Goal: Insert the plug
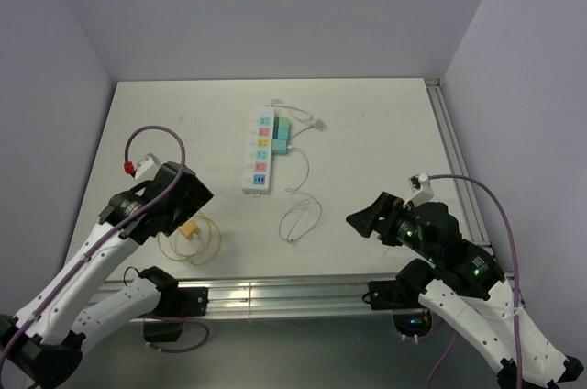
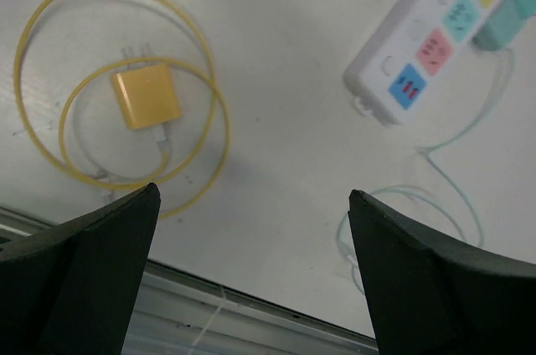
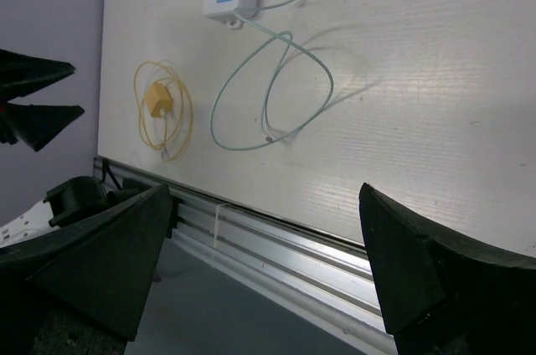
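A yellow plug lies flat on the table inside its coiled yellow cable, near the front left. In the left wrist view the plug has its prongs pointing away from me. A white power strip with coloured sockets lies mid-table, and two teal plugs sit in its right side. My left gripper hovers open well above the yellow plug, with nothing between its fingers. My right gripper hangs open and empty at the front right, facing left.
A thin teal cable loops on the table between the strip and the right gripper. An aluminium rail runs along the near table edge. Purple walls close in the left, back and right sides.
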You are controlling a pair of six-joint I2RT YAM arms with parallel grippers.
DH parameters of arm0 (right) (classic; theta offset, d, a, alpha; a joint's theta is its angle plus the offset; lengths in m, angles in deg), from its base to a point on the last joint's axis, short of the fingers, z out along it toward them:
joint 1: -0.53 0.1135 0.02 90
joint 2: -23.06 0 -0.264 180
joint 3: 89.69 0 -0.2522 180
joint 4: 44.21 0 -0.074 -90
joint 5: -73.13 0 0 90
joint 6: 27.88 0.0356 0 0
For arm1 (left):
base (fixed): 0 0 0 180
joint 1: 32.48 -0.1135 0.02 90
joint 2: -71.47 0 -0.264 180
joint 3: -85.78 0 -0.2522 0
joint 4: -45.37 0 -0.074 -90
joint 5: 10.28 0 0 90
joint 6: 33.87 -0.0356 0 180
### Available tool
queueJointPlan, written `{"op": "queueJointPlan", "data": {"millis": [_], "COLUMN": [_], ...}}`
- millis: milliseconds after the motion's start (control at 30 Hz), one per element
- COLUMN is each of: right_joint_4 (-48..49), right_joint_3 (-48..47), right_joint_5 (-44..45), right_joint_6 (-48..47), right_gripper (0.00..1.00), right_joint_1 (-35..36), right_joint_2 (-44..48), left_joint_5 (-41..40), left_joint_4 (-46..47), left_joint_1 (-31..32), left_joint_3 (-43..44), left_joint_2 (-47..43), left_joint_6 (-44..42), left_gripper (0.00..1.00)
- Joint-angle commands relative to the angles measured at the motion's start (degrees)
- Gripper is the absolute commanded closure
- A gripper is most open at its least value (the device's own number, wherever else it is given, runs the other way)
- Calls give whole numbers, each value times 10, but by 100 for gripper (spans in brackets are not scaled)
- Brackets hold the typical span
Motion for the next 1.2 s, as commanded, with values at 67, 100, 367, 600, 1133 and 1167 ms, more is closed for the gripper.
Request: {"op": "queueJointPlan", "data": {"millis": [67, 100, 367, 600, 1133, 1167], "right_joint_4": [19, 17, 7, 15, 19, 19], "right_joint_3": [-5, -4, 5, 11, 18, 17], "right_joint_5": [-6, -6, -3, -10, 3, 4], "right_joint_6": [6, 6, 18, 6, 4, 4], "right_gripper": [0, 0, 0, 0, 3, 3], "right_joint_1": [-2, -2, -2, -2, -2, -2], "right_joint_2": [-3, -1, 5, -25, -41, -41], "left_joint_5": [-29, -34, -16, 4, 36, 39], "left_joint_4": [-62, -57, 4, 58, 131, 136], "left_joint_1": [-8, -8, -69, -115, -154, -156], "left_joint_3": [-23, -29, -68, -96, -143, -145], "left_joint_2": [79, 88, 128, 201, 285, 284], "left_joint_6": [101, 115, 138, 123, 124, 122], "left_gripper": [1, 1, 1, 3, 46, 53]}}
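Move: The yellow plug lies flat on the table, almost level with my left hand fore and aft, about 4 cm to its left and 16 cm below. Its yellow cord is coiled around it, the coil's middle some 3 cm nearer me than the plug. The power strip's middle is about 20 cm ahead and 14 cm right of that hand, the loose pale cable 2 cm ahead and 22 cm right. From my right hand, the plug is about 41 cm left, 6 cm ahead and 17 cm below. I sink my open left hand about 16 cm onto the yellow plug, easing some 5 cm left on the way. As it goes down I tip the fingers steeply towards the table and turn the wrist about 25 degrees counter-clockwise. Low over the table I slow and close the fingers to roughly half, bringing the tips onto the plug's two sides. My right hand, open and empty, merely dips about 2 cm. ##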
